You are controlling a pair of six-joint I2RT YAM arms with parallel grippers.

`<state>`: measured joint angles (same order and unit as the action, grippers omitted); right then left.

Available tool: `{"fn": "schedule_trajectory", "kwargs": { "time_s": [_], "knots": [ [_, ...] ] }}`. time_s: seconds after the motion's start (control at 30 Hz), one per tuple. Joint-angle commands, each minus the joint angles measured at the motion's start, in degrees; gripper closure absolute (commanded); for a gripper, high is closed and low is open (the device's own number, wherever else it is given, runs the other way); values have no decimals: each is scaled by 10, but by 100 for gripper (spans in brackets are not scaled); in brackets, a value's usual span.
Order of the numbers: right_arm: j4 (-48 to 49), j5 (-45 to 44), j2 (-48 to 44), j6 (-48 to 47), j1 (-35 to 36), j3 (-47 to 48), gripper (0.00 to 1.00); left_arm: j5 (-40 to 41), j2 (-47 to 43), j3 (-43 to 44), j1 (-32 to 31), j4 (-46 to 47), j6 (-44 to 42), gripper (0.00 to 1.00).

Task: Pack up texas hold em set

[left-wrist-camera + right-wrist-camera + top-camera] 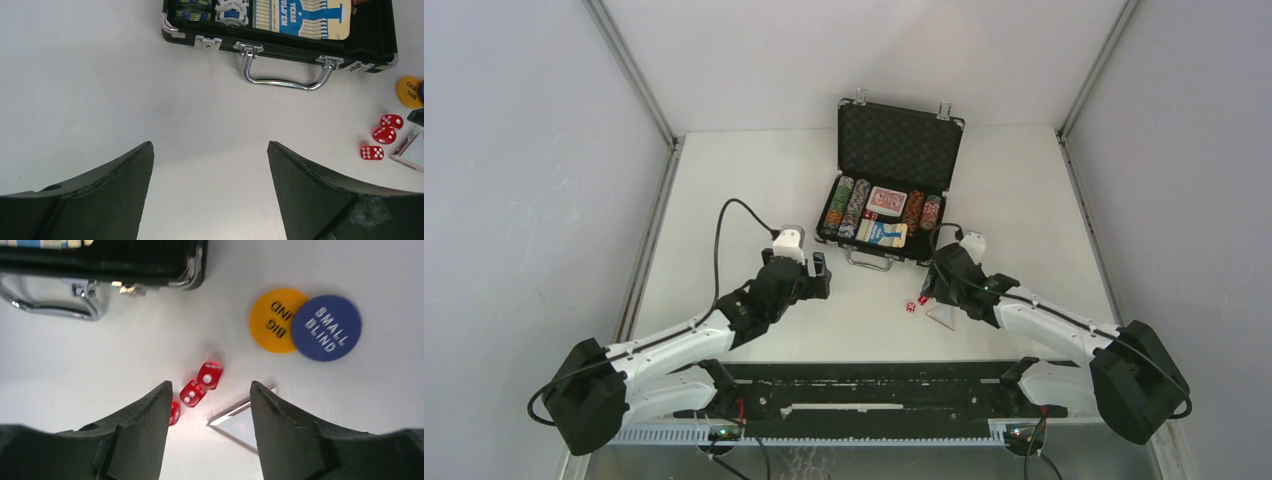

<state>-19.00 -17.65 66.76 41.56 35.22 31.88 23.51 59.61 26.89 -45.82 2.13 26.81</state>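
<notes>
The black briefcase (894,150) lies open at the back of the table. It holds rows of poker chips (844,205), red-backed cards (886,200) and a blue card box (882,233). Three red dice (210,374) and a clear triangle piece (240,422) lie on the table in front of its right corner. A yellow "big blind" button (275,320) sits beside them, overlapped by a blue "small blind" button (326,327). My right gripper (211,384) hangs open just above the dice and triangle, holding nothing. My left gripper (210,145) stands wide open over bare table, near the silver handle (285,82).
Grey walls close in the white table on three sides. The dice (384,135) and yellow button (409,91) also show at the right edge of the left wrist view. A black rail (864,385) runs along the near edge between the arm bases.
</notes>
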Motion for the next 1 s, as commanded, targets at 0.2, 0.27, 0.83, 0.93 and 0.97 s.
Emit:
{"fn": "schedule_trajectory", "kwargs": {
  "time_s": [0.2,0.27,0.83,0.93,0.97],
  "knots": [
    [8,-39,32,43,41,-1,51,-32,1,20,-1,15,13,12],
    [15,-38,40,43,42,-1,50,-30,1,20,-1,15,11,12],
    [41,-32,97,33,30,18,50,-27,13,22,-1,15,4,12],
    [36,-40,100,33,32,20,53,-29,15,23,-1,15,2,13],
    [33,-42,101,34,33,20,54,-29,16,23,-1,15,1,13]
  ]
}}
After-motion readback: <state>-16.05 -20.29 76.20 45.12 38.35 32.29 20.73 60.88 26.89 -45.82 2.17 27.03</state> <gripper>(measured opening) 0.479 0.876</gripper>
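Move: The die I am going for, the farthest out of the three red dice, lies about 5 cm below my right hand, 1 cm ahead and 2 cm to the left. The middle die is level ahead and 3 cm left, the third die 5 cm left and 2 cm back. The triangular holder lies 3 cm back and 1 cm right, the yellow Big Blind disc 4 cm ahead and 3 cm right. From my left hand that die is some 23 cm right, level ahead, 11 cm down. I lower my right hand a little over 3 cm, nearly straight down onto the dice, after an initial nudge of about 1 cm back and left, then ease slightly forward again. My fingers narrow, reopen partway, then narrow again to about half open, leaving the farthest die in line between the tips, not yet gripped. ##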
